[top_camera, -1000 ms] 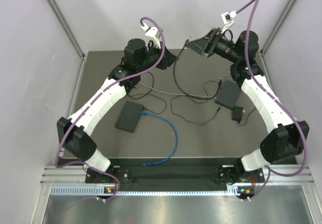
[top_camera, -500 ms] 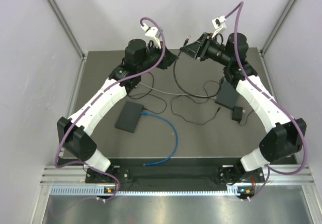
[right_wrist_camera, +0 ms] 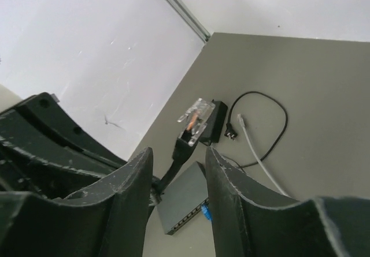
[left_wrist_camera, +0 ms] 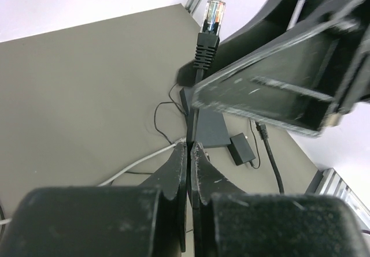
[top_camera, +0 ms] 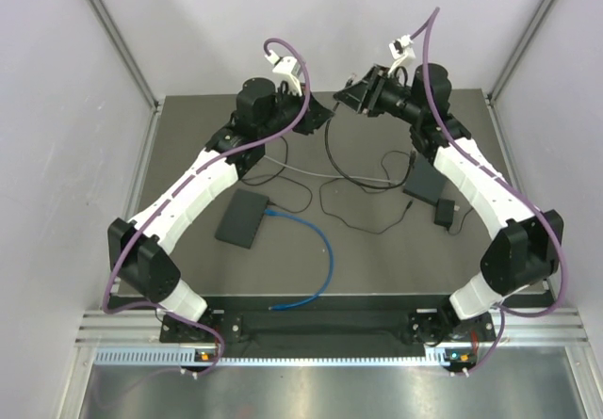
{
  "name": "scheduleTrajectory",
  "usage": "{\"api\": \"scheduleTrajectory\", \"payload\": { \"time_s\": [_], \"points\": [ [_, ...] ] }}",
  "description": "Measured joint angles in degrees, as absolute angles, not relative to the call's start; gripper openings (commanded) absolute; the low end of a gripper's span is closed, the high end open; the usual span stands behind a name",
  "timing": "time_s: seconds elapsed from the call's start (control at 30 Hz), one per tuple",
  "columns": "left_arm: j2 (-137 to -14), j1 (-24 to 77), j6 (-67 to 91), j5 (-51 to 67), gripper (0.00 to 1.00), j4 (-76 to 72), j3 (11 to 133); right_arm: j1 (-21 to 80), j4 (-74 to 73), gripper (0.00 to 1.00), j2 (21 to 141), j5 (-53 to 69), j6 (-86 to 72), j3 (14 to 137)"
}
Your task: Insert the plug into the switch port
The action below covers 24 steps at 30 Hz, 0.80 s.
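Note:
My left gripper (left_wrist_camera: 189,148) is shut on a black cable (left_wrist_camera: 197,104) just below its plug (left_wrist_camera: 213,15), a clear-tipped connector with a black boot that points up and away. In the top view this gripper (top_camera: 318,111) is raised at the back centre. My right gripper (top_camera: 348,94) is open and faces it closely. In the right wrist view the plug (right_wrist_camera: 195,120) shows in the gap of the right gripper (right_wrist_camera: 178,153), not touched. The switch (top_camera: 242,218), a dark grey box with a blue cable (top_camera: 316,249) in it, lies on the table below and shows in the right wrist view (right_wrist_camera: 184,202).
A second grey box (top_camera: 424,179) and a black power adapter (top_camera: 445,215) lie at the right. Loose black cable (top_camera: 363,221) and a white cable (top_camera: 283,167) run across the middle. Another black adapter (right_wrist_camera: 217,123) and a white plug end (right_wrist_camera: 254,147) lie near the back wall.
My right arm has swung left and its open gripper has come up close to the plug held by the left gripper. The left arm has barely moved.

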State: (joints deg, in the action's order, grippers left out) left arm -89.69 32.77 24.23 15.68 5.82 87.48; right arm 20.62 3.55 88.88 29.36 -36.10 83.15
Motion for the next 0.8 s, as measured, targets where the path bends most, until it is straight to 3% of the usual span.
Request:
{"api": "scheduleTrajectory", "payload": {
  "time_s": [0.03,0.07,0.13,0.17,0.2,0.27,0.3,0.33,0.43,0.63,0.8],
  "points": [
    [-89.69,32.77,24.34,15.75,0.0,5.74,87.46,20.84,3.55,0.38,89.34,29.32,-36.14,83.13],
    [-89.69,32.77,24.38,15.86,0.0,5.58,87.44,20.99,3.57,0.23,89.69,29.36,-36.25,83.15],
    [-89.65,32.77,24.4,15.97,0.0,5.48,87.42,21.28,3.9,0.05,90.11,29.76,-36.8,83.13],
    [-89.62,32.77,24.43,16.01,0.07,5.52,87.24,21.32,4.27,0.0,90.19,30.06,-37.04,83.15],
    [-89.62,32.77,24.43,16.23,0.24,5.52,87.13,21.39,4.51,0.0,90.19,30.46,-37.39,83.15],
    [-89.43,32.71,24.12,17.3,0.37,5.5,86.89,21.52,4.91,0.0,90.19,31.53,-37.47,83.11],
    [-89.14,32.64,24.08,17.93,0.48,5.54,86.83,21.52,5.13,0.0,90.17,32.56,-37.32,82.85],
    [-88.71,32.23,23.59,19.27,0.52,5.78,86.76,21.34,5.3,0.0,90.15,34.2,-36.58,82.54],
    [-86.41,29.71,22.85,26.3,0.53,7.99,86.59,20.64,4.58,0.0,89.65,40.97,-33.12,81.1],
    [-78.48,14.2,27.14,45.65,0.52,5.13,80.53,20.78,1.65,0.0,86.11,58.15,-26.55,76.2],
    [-75.07,14.5,27.18,55.96,0.59,3.81,75.96,24.56,0.82,0.0,82.43,65.23,-24.49,71.37]
  ]
}}
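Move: The plug to take stands upright on its black cable in the closed left fingers, about 3 cm ahead, 2 cm right and 4 cm above the part-open right fingers; from the left hand it is about 5 cm ahead, 4 cm right and 6 cm up. Counted from the right hand, the switch lies some 25 cm left, 11 cm back and 32 cm below, and the grey cable's middle about 3 cm ahead, 2 cm left and 32 cm below. Shut the right gripper on the black cable just below the plug, then open the left fingers about halfway and let go. Draw the right hand back some 15 cm, sinking about 5 cm and swinging its wrist 40 degrees counter-clockwise, while the left hand clears off left and back, turning clockwise. ##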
